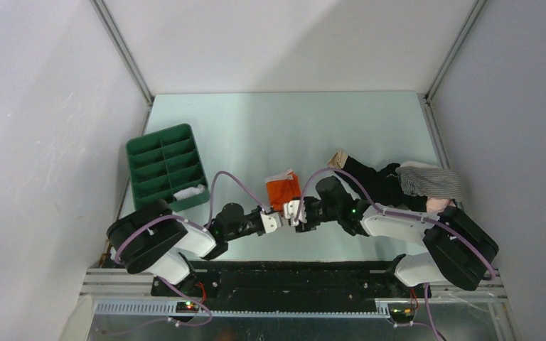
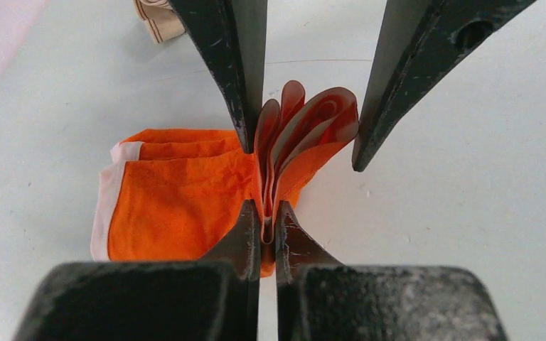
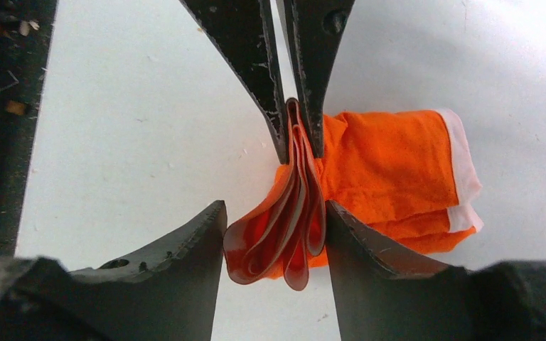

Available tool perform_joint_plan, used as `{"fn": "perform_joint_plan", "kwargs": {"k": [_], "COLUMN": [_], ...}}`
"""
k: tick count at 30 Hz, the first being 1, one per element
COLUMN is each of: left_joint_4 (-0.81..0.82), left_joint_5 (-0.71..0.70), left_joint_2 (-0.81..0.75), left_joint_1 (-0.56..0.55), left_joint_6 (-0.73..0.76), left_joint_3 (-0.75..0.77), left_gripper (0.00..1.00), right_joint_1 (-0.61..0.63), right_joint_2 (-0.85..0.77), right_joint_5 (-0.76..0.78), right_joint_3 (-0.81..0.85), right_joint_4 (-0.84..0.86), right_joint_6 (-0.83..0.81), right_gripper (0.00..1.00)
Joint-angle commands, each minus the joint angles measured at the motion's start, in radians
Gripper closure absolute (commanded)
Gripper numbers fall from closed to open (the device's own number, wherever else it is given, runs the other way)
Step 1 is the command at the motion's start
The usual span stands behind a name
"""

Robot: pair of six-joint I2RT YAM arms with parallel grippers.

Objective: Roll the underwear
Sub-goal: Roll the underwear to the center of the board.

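Note:
The orange underwear with white trim lies folded on the table just ahead of both grippers. My left gripper is shut on its bunched waistband, which fans upward in several loops. The rest of the cloth lies flat to the left in that view. My right gripper faces the left one from the opposite side. Its jaws stand apart with the fanned loops between them, the fingers just touching the outer loops without squeezing them. In the top view the two grippers meet at the underwear's near edge.
A green divided tray stands at the left, with a white garment in a near compartment. A pile of dark and striped clothes lies at the right beside the right arm. A beige cloth shows beyond the underwear.

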Motion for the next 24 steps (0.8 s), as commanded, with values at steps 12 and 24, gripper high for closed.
{"fn": "perform_joint_plan", "kwargs": {"k": [12, 24], "left_joint_4": [0.006, -0.304], "left_joint_5": [-0.028, -0.055], "left_joint_2": [-0.016, -0.167], "left_joint_1": [0.027, 0.033], "left_joint_6": [-0.094, -0.377], "left_joint_3": [0.017, 0.035], "left_gripper": [1.00, 1.00], "right_joint_1": [0.032, -0.098], "right_joint_2": [0.024, 0.152], "right_joint_5": [0.102, -0.188], "right_joint_3": [0.006, 0.154], "right_joint_4": [0.044, -0.227], "right_joint_6": [0.165, 0.515], "right_gripper": [0.67, 0.99]}}
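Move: The underwear's near end is a bunch of fanned folds already pinched in the left fingertips. It stands between the right hand's half-open fingers, about 1 cm to that hand's left and a centimetre below it. The rest lies flat farther out, its middle some 6 cm ahead of both hands and 2–3 cm lower. The green tray's middle is roughly 30 cm left and 12 cm ahead of the left hand; the black garment is about 20 cm right and 10 cm ahead of the right. The underwear's gathered near end gets its second pinch: the right fingers close on the loose folds while that hand sinks about 1 cm. The left fingers keep their grip, and that hand edges forward, then eases back, down and to its left by about a centimetre. As the right closes, both wrists begin rolling their tops forward towards the waistband, some 20 degrees on the right and 15 on the left. ##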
